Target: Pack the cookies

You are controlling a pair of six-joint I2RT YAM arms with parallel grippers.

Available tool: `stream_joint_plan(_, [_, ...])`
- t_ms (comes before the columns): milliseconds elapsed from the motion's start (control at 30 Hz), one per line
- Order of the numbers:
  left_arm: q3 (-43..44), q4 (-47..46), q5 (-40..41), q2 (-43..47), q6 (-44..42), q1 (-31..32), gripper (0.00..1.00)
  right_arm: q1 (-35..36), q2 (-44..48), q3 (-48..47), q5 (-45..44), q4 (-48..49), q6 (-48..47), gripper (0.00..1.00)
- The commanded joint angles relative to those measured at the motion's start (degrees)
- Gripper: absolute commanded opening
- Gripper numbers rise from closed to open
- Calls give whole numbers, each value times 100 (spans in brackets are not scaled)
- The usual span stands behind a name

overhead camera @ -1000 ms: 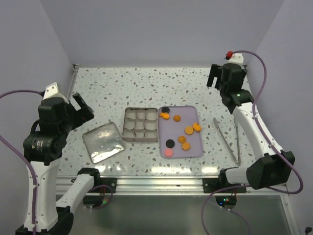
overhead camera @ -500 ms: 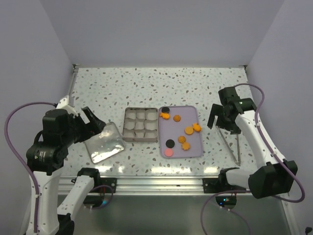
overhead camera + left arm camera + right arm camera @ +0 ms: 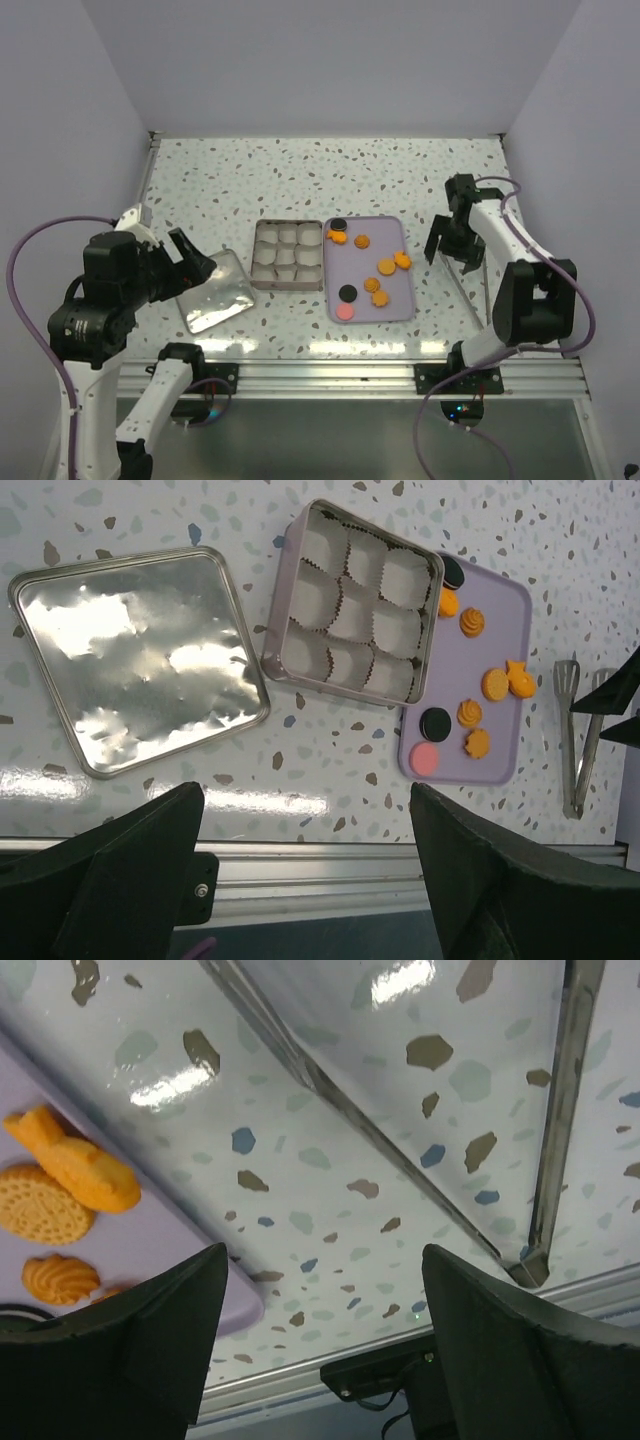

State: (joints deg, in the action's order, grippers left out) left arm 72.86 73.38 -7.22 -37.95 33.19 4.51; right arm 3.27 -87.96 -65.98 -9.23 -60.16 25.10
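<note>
The cookies lie loose on a lilac tray: several orange, two black and one pink. Left of the tray stands an open square tin lined with empty white paper cups. My left gripper is open and empty, above the tin's lid. Its wrist view shows the tin, the tray and the pink cookie. My right gripper is open and empty, low over the table between the tray and metal tongs. Its wrist view shows orange cookies.
The silver lid lies flat at the front left. The tongs lie on the table right of the tray, pointing toward the front edge. An aluminium rail runs along the near edge. Purple walls close in on both sides.
My right arm has swung down from the back right corner to just above the tongs' far end. My left arm has lowered and moved right toward the lid. Nothing on the table moved.
</note>
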Motion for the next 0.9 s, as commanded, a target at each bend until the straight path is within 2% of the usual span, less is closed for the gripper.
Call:
stream_joint_plan(0, [106,-87,212,-291,-199,-21,89,-203,-387,-274,378,619,-269,80])
stream_joint_plan(233, [-228,-746,450,-757,-6,-21,89,-213,-1521,-960,361,778,-603,59])
stream_joint_plan(433, [-334,-1063,625,-1178,21,-21,88,-204,-2294,-1505,343,795,-664,32])
stream_joint_plan(733, [-633,-1414,705,-1363,205,-21,88,-204,-3059,-2278,264,716,-840,15])
stream_joint_plan(867, [-685,-1590,835,-1530,284,-21,87,-169,-3692,-3260,256,489,-910,1])
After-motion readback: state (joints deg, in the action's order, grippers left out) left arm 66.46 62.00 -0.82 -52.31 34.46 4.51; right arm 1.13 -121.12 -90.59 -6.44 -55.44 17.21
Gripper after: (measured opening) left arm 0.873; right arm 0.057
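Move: The left slotted head of the metal tongs lies about 12 cm ahead of the right hand, roughly in line sideways and 8 cm lower. The tongs' right head is level with that left head but some 13 cm to its right. The fish-shaped cookie sits about 6 cm ahead and 9 cm left of the right hand, the cookie tray's middle 4 cm ahead and 16 cm left. From the left hand the left head is about 23 cm ahead, 46 cm right and 28 cm down. The right hand, fingers down, slides forward about 12 cm while sinking some 7.5 cm to the table beside the tray, its fingers going from wide open to nearly shut and pinching the tongs' left arm near its slotted head. Meanwhile the left hand, still open and well above the table, goes forward about 7.5 cm and down about 5 cm, tipping slightly downward. ##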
